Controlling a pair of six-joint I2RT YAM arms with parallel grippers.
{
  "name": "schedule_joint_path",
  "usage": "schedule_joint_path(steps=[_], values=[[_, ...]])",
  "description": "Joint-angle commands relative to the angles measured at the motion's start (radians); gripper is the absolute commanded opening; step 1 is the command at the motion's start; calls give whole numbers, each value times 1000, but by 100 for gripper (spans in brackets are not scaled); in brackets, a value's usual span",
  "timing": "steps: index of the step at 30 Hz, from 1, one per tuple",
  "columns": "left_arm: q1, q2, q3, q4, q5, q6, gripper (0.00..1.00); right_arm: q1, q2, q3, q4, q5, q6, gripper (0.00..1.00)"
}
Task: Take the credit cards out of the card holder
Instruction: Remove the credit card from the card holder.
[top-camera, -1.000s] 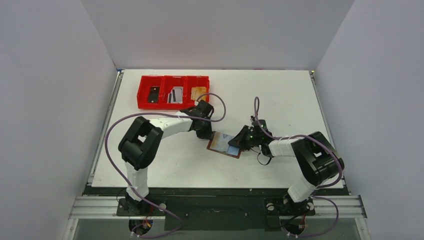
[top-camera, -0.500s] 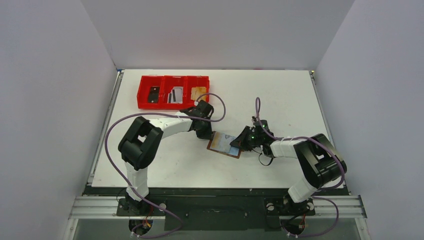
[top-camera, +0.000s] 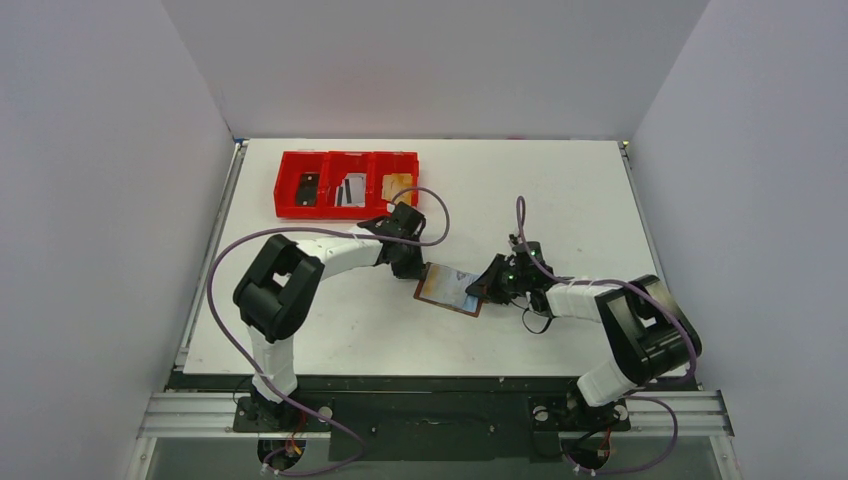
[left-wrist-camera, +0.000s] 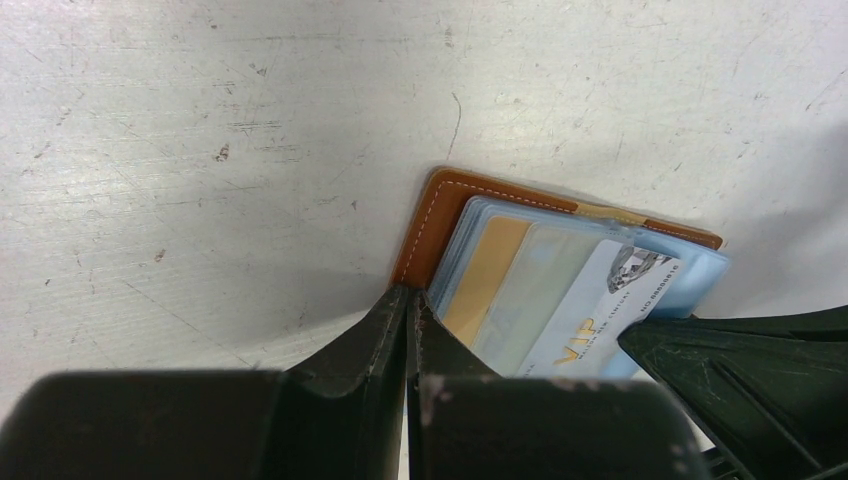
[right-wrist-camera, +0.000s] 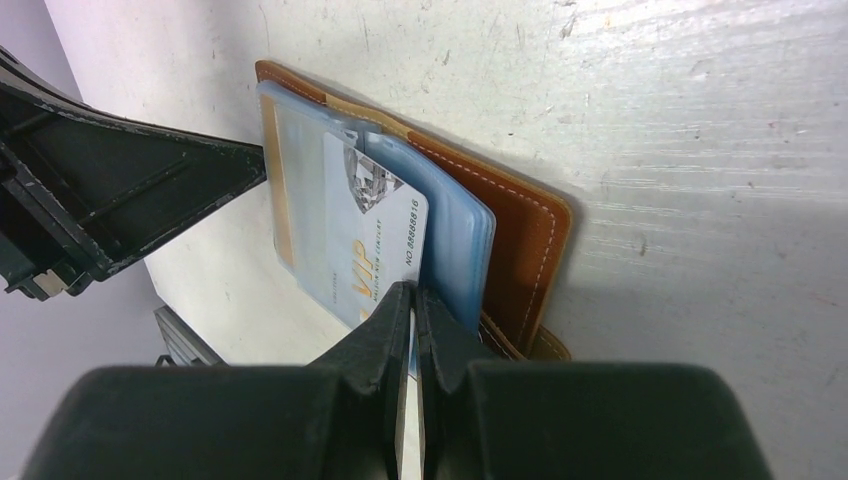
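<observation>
The brown card holder (top-camera: 447, 288) lies open and flat mid-table, its blue-grey sleeves up. In the left wrist view its stitched corner (left-wrist-camera: 432, 212) sits just past my left gripper (left-wrist-camera: 408, 300), which is shut with its tips against that edge. The credit cards show in the sleeves: an orange one (left-wrist-camera: 487, 270) and a pale VIP one (right-wrist-camera: 372, 235). My right gripper (right-wrist-camera: 412, 293) is shut, with its tips touching the VIP card's near corner beside a blue sleeve (right-wrist-camera: 455, 235). A thin edge sits between each pair of fingers. From above, the left gripper (top-camera: 415, 268) and the right gripper (top-camera: 482, 290) flank the holder.
A red three-compartment tray (top-camera: 287, 170) stands at the back left, with cards in its compartments (top-camera: 350, 189). Purple cables loop over both arms. The holder's strap tab (right-wrist-camera: 545, 345) pokes out by the right fingers.
The right arm's elbow has swung right and its gripper has slid slightly right along the holder. The bluish card edge at the holder's near right shows less from above. The left arm barely moved.
</observation>
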Motion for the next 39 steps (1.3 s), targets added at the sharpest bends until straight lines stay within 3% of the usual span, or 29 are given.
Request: schedule_joint_path(steps=[1,17,23,28,34,39], values=[[1,51,-74,-102,-65,14,0,-13,-43,-15,-50,21,-47,0],[1,-6,-66,-88,-47,20,0,-44,-154,-35,-125,25,-71,0],[4,-41,36,-151,-47,62,11,-46,-195,-14,-166,30,-73,0],[13,-84,93,-186,-47,87,27,-48,-223,8,-194,32,-72,0],[27,-161,117,-192,5,120,37,-48,-243,40,-204,10,-58,0],[58,-236,89,-118,137,132,45,-49,-255,76,-208,-17,-36,0]])
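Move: My right fingers already pinch the right edge of the VIP credit card; its middle lies about 2 cm to their left, 1 cm ahead and 1 cm lower, with the card holder's middle roughly 4 cm left and 1 cm lower, level in reach. My shut left fingers rest on the holder's left border: from them the holder's middle is some 5 cm right and 3 cm back, and the card's 7 cm right and 3 cm back, both at about fingertip height. While my left fingertips stay put, holding down the card holder's left border, I keep pinching the card and draw it right and back about 3 cm, out of its sleeve, then lift it, some 4 cm up in all. Midway my left fingers start opening to a bit under half; that hand slips about 2 cm left, then rises some 6 cm off the holder. ##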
